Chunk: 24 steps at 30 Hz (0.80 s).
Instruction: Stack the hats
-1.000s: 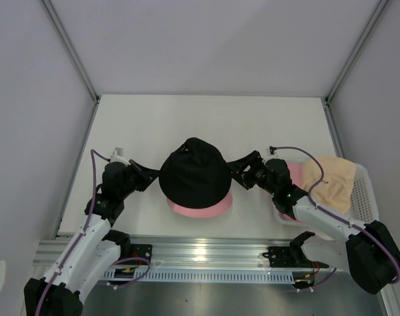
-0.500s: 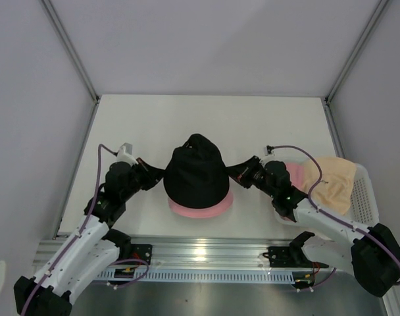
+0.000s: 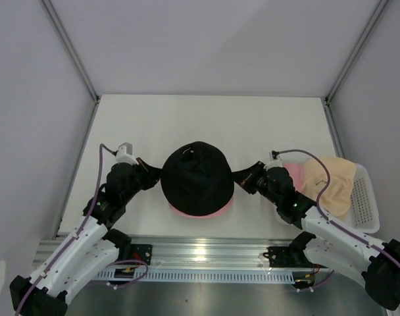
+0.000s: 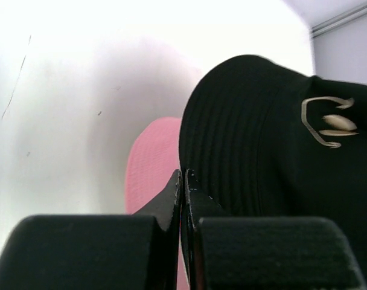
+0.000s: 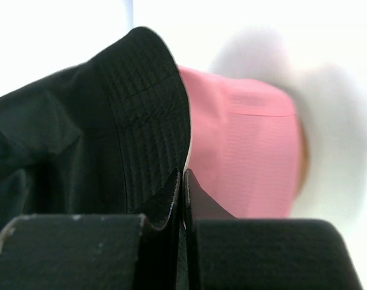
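Observation:
A black hat (image 3: 197, 178) sits over a pink hat (image 3: 187, 212) in the middle of the table, so only the pink brim shows at its near edge. My left gripper (image 3: 155, 176) is shut on the black hat's left brim, and the left wrist view shows the gripper (image 4: 183, 175) pinched at that brim (image 4: 232, 157) with pink (image 4: 150, 163) beside it. My right gripper (image 3: 239, 179) is shut on the right brim; the right wrist view shows the gripper (image 5: 182, 175) closed between the black fabric (image 5: 129, 121) and the pink hat (image 5: 244, 151). A beige hat (image 3: 331, 181) lies at the right.
The beige hat rests in a white perforated basket (image 3: 364, 197) at the table's right edge, close behind my right arm. A pink patch (image 3: 293, 174) shows at the basket's left end. Grey walls enclose the table on three sides.
The black hat has come down from a raised, peaked shape and now spreads wider over the pink one. My right gripper has shut on its brim. Both wrists have shifted slightly.

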{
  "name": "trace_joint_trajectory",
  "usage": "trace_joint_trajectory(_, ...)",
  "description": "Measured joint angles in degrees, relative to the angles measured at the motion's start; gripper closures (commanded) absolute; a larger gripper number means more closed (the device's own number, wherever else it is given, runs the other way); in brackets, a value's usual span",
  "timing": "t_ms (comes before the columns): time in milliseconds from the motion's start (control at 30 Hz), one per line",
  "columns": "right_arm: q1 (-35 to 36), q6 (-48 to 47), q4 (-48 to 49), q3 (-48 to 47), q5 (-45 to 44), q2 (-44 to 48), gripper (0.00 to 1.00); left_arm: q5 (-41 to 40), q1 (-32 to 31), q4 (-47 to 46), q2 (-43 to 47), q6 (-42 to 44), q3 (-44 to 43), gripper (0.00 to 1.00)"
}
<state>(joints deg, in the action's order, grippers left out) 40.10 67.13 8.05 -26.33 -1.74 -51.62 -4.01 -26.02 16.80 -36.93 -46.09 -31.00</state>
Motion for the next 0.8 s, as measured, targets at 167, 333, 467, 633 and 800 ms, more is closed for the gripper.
trace_joint_trajectory(167,0.17,0.28,-2.97,1.66,-2.19,1.4,1.0,-0.35,-0.24,-0.33,-1.44,-0.61,4.04,0.99)
trace_joint_trajectory(333,0.33,-0.81,-6.21,-0.7,-3.34,1.46,1.0,-0.59,-0.31,0.28,-1.75,-0.28,3.19,0.99)
trace_joint_trajectory(467,0.31,-1.84,-14.03,-9.57,-5.31,0.13,1.0,-1.44,-0.31,4.79,-2.58,0.37,-3.91,0.98)
trace_joint_trajectory(633,-0.76,0.42,-17.42,-17.27,-6.12,-0.44,1.0,-1.01,-0.31,7.74,-7.5,0.26,-16.76,0.99)
trace_joint_trajectory(800,-1.49,3.65,-20.74,-16.98,-6.21,-1.27,1.0,-0.26,-0.31,10.58,-9.4,-1.03,-17.99,0.99)
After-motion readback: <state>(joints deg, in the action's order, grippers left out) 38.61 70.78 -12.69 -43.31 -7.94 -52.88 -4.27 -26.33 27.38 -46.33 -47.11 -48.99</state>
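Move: Level with the left hand and about 13 cm to its right, some 6 cm lower, sits the pink hat on the table; the held black hat spans the gap over it, its middle likewise about 13 cm to the right and level. From the right hand the pink hat is about 13 cm to the left, level, 6 cm lower. The white basket stands 38 cm to the right hand's right, 2 cm farther out and 15 cm below. Still pinching opposite sides of the black hat's brim, both hands dip briefly towards the pink hat, the left about 4 cm and the right about 2, then swing it quickly up, some 12 cm on the left and 9 on the right, drifting slightly forward, before starting to sink again. The right wrist turns about 10 degrees clockwise; all fingers stay shut. ##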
